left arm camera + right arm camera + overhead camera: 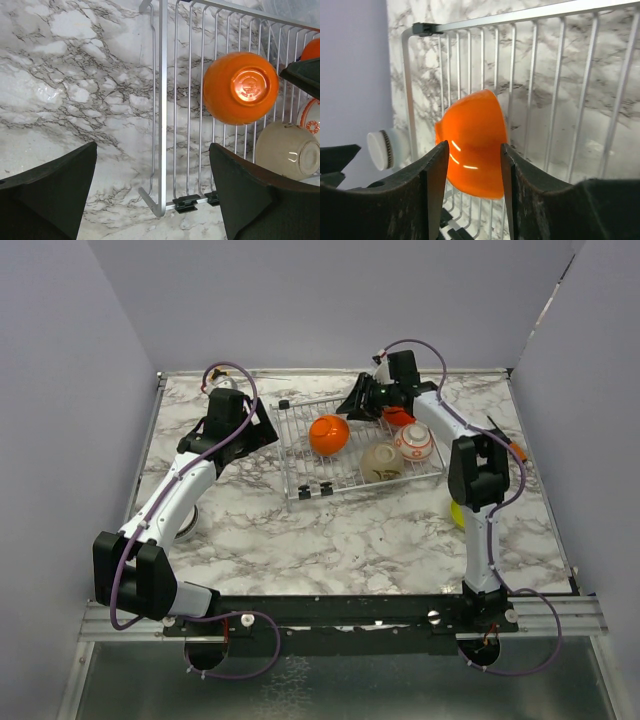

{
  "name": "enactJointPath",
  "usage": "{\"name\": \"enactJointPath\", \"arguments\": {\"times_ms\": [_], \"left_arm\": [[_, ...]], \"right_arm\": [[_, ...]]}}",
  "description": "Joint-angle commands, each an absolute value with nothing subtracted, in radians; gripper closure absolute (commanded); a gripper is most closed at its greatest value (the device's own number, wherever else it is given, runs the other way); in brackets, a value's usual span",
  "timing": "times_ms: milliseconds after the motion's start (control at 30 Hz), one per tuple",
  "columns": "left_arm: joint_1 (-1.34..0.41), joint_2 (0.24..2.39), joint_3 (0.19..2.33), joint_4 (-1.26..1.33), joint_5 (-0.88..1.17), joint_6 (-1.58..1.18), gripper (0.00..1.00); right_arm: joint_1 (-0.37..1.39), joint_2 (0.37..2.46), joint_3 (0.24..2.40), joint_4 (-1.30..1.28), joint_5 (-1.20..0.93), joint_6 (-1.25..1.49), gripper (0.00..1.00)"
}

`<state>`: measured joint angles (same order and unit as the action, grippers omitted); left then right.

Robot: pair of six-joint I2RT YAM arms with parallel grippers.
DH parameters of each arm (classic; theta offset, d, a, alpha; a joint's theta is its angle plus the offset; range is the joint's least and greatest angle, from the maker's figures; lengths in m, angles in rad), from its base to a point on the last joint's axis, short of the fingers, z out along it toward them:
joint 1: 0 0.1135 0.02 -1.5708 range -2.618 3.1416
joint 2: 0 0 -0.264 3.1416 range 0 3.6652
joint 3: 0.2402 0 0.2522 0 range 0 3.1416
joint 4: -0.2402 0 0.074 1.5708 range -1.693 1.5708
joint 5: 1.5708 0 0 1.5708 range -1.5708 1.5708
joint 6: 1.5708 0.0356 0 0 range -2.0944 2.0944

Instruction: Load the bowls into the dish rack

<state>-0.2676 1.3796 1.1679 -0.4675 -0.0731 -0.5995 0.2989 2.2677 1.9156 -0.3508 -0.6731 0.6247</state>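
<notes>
The silver wire dish rack (300,455) lies mid-table with three bowls upside down on it: an orange bowl (329,434) (241,88), a beige bowl (381,461) (287,150) and a white bowl with red pattern (414,442). A second orange bowl (472,145) (398,417) stands tilted on the rack's far side. My right gripper (475,150) (362,400) is open, its fingers on either side just in front of the first orange bowl. My left gripper (152,150) (250,430) hangs wide open and empty over the rack's left edge (162,100). A lime-yellow bowl (456,514) peeks from behind the right arm.
A white round object (385,147) (228,383) lies past the rack's far left corner. Another bowl (188,525) is mostly hidden under the left arm. An orange-handled screwdriver (510,445) lies at the right. Grey walls enclose the marble table (330,540).
</notes>
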Motion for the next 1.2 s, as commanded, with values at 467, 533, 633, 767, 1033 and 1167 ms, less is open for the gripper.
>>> {"name": "enactJointPath", "arguments": {"times_ms": [467, 533, 633, 767, 1033, 1167], "left_arm": [[-0.256, 1.365, 1.184, -0.499, -0.124, -0.575, 0.06], [-0.257, 1.367, 1.187, -0.499, -0.123, -0.577, 0.06], [-0.256, 1.371, 1.191, -0.5, -0.121, -0.575, 0.06], [-0.255, 1.374, 1.186, -0.5, -0.114, -0.578, 0.06], [-0.255, 1.38, 1.183, -0.5, -0.111, -0.583, 0.06], [-0.255, 1.387, 1.187, -0.5, -0.106, -0.584, 0.06]], "right_arm": [[0.423, 2.036, 1.85, -0.441, -0.179, 0.322, 0.13], [0.47, 2.022, 1.826, -0.414, -0.098, 0.273, 0.06], [0.531, 2.046, 1.839, -0.426, -0.008, 0.209, 0.03], [0.582, 2.113, 1.895, -0.494, 0.129, 0.16, 0.02], [0.604, 2.176, 1.899, -0.504, 0.28, 0.12, 0.02], [0.604, 2.221, 1.945, -0.555, 0.316, 0.139, 0.09]]}}
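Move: My right hand is beside the orange bowl in the rack. The bowl's middle lies about 4 cm to its left, 2 cm nearer me and 3 cm lower. From the same hand, the beige bowl is roughly 8 cm right and 8 cm back, the patterned bowl 15 cm right and 4 cm back. From my left hand, the orange bowl lies some 13 cm right, 8 cm ahead and 11 cm below. I carry my half-open right hand about 3 cm right, lift it and swing it back left and towards me over the orange bowl, opening wide on the way. As the wrist turns some 50 degrees, the fingers go from pointing left to forward and down. Then I sink about 6 cm, drifting right, to straddle the bowl, still unclosed. ##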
